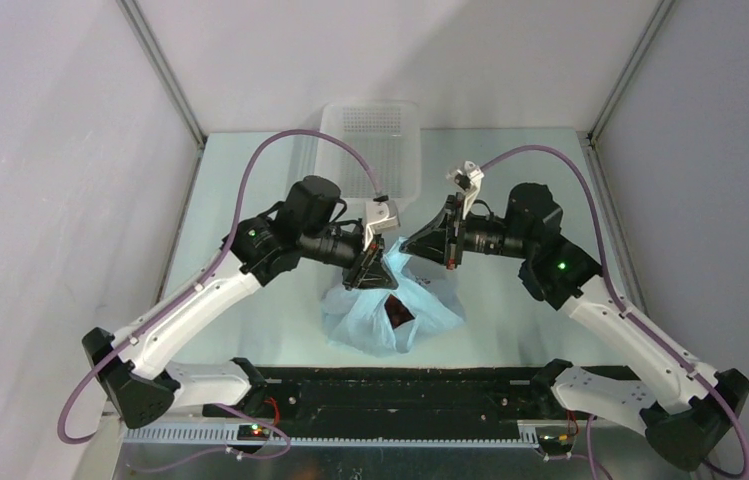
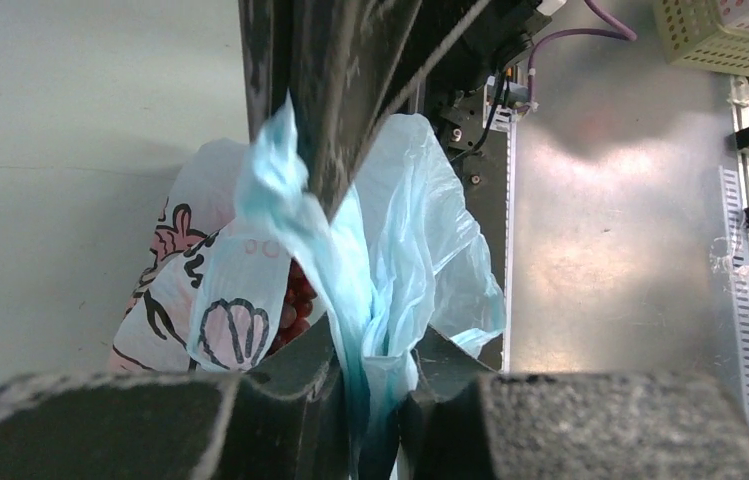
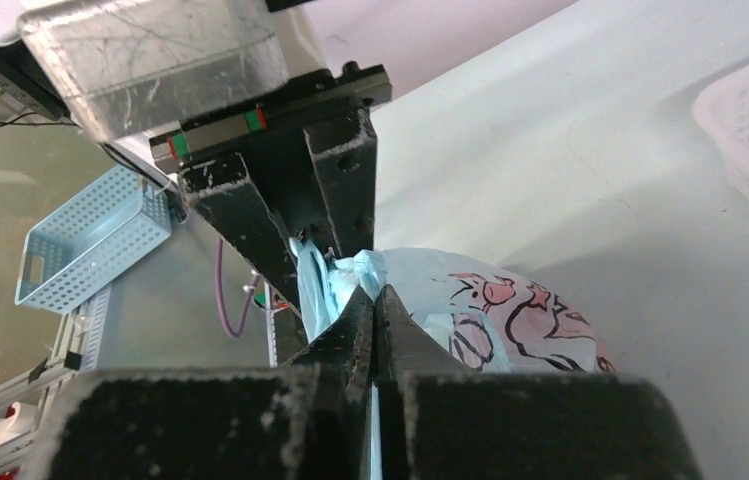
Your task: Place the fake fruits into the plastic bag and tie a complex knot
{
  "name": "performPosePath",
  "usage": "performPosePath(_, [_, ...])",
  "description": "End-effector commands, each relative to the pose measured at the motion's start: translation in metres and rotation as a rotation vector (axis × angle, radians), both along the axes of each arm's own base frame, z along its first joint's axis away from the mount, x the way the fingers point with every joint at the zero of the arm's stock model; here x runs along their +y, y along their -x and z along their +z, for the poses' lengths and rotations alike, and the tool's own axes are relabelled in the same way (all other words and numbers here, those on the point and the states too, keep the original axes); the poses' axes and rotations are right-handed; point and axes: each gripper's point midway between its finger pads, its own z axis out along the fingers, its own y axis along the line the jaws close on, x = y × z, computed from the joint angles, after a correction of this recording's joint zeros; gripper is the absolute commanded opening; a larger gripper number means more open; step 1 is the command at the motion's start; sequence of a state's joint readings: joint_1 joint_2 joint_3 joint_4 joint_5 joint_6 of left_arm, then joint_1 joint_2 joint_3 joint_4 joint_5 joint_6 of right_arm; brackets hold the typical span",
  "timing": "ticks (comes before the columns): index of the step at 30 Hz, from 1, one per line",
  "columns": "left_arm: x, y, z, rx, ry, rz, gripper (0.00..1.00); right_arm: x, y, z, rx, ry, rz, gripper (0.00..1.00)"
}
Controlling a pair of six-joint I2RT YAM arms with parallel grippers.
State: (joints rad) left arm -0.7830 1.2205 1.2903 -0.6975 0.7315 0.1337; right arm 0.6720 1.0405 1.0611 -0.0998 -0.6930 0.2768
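Observation:
The plastic bag [image 1: 390,318] sits mid-table, light blue with pink and black figures [image 3: 510,310]. Dark-red grapes [image 2: 295,300] show through its opening, and a dark red patch [image 1: 400,312] shows from above. Other fake fruits are hidden inside. Its top is gathered into a twisted strand, the knot [image 2: 290,200], standing up between the two grippers. My left gripper [image 2: 375,345] has that strand filling the narrow gap between its jaws. My right gripper [image 3: 378,295] is shut on a thin strip of the bag's plastic, and its dark fingers [image 2: 350,100] reach in from the right.
A white perforated basket [image 1: 370,140] stands at the back of the table, behind the grippers. A small blue perforated basket [image 3: 90,240] sits off the table beyond the left arm. A black rail [image 1: 390,395] runs along the near edge between the arm bases.

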Motion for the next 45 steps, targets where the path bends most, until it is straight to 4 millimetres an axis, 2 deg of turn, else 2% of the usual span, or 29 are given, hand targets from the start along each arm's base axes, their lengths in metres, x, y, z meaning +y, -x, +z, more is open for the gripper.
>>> performPosePath(1, [0.007, 0.000, 0.010, -0.055, 0.028, 0.009, 0.23, -0.013, -0.002, 0.009, -0.048, -0.016, -0.046, 0.00])
performPosePath(4, [0.008, 0.000, 0.008, -0.050, 0.031, 0.011, 0.20, -0.020, -0.003, 0.008, -0.049, -0.014, -0.071, 0.00])
performPosePath(8, [0.008, -0.001, 0.003, -0.033, 0.023, 0.018, 0.11, -0.024, -0.002, 0.010, -0.064, -0.014, -0.084, 0.00])
performPosePath(14, [0.010, -0.014, -0.001, -0.029, 0.026, 0.100, 0.01, -0.022, 0.012, 0.010, -0.146, -0.004, -0.081, 0.00])
performPosePath(16, [0.011, -0.020, -0.001, -0.025, 0.044, 0.134, 0.00, -0.020, 0.018, 0.008, -0.173, 0.002, -0.083, 0.00])
performPosePath(19, [0.010, -0.018, 0.002, -0.025, 0.089, 0.130, 0.00, -0.019, 0.027, -0.003, -0.185, 0.024, -0.084, 0.00])
performPosePath(20, [0.009, -0.017, 0.006, -0.028, 0.106, 0.118, 0.00, -0.022, 0.021, -0.004, -0.196, 0.033, -0.132, 0.06])
performPosePath(21, [0.010, -0.015, 0.006, -0.022, 0.111, 0.117, 0.00, -0.022, 0.023, -0.012, -0.201, 0.060, -0.142, 0.26])
performPosePath(22, [0.010, -0.014, 0.007, -0.016, 0.118, 0.116, 0.00, -0.029, 0.015, -0.012, -0.222, 0.071, -0.222, 0.38])
performPosePath(23, [0.010, -0.014, 0.007, -0.012, 0.118, 0.115, 0.00, -0.026, 0.020, -0.020, -0.247, 0.095, -0.223, 0.59])
performPosePath(25, [0.010, -0.013, 0.006, 0.001, 0.112, 0.112, 0.00, -0.031, 0.020, -0.025, -0.295, 0.107, -0.297, 0.78])
performPosePath(27, [0.011, -0.011, 0.004, 0.033, 0.104, 0.114, 0.00, -0.036, 0.019, -0.030, -0.321, 0.117, -0.360, 0.86])
performPosePath(31, [0.012, -0.012, 0.001, 0.059, 0.089, 0.133, 0.00, -0.037, 0.017, -0.041, -0.384, 0.170, -0.457, 0.93])
performPosePath(35, [0.012, -0.014, 0.000, 0.070, 0.080, 0.149, 0.00, -0.031, 0.015, -0.052, -0.458, 0.254, -0.549, 0.93])
performPosePath(38, [0.012, -0.015, 0.001, 0.073, 0.081, 0.156, 0.00, -0.021, 0.017, -0.063, -0.484, 0.307, -0.556, 0.94])
performPosePath(45, [0.013, -0.017, 0.001, 0.081, 0.073, 0.167, 0.00, -0.019, 0.007, -0.083, -0.565, 0.450, -0.663, 0.92])
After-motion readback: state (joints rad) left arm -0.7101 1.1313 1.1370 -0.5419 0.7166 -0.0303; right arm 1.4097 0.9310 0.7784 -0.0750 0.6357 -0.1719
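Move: The right hand, shut on the upstretched tail of the plastic bag, has the bag's neck some 4 cm back, 1 cm left and 10 cm below. The left fingertips are about 4 cm back, 2 cm left and 6 cm below it, and the bag's fruit-filled body some 2 cm back, level sideways and 27 cm below. From the left hand the neck is straight below, about 4 cm. Right hand frees the bag's tail, then sinks about 9 cm, wide open around its neck; left fingers shut. ##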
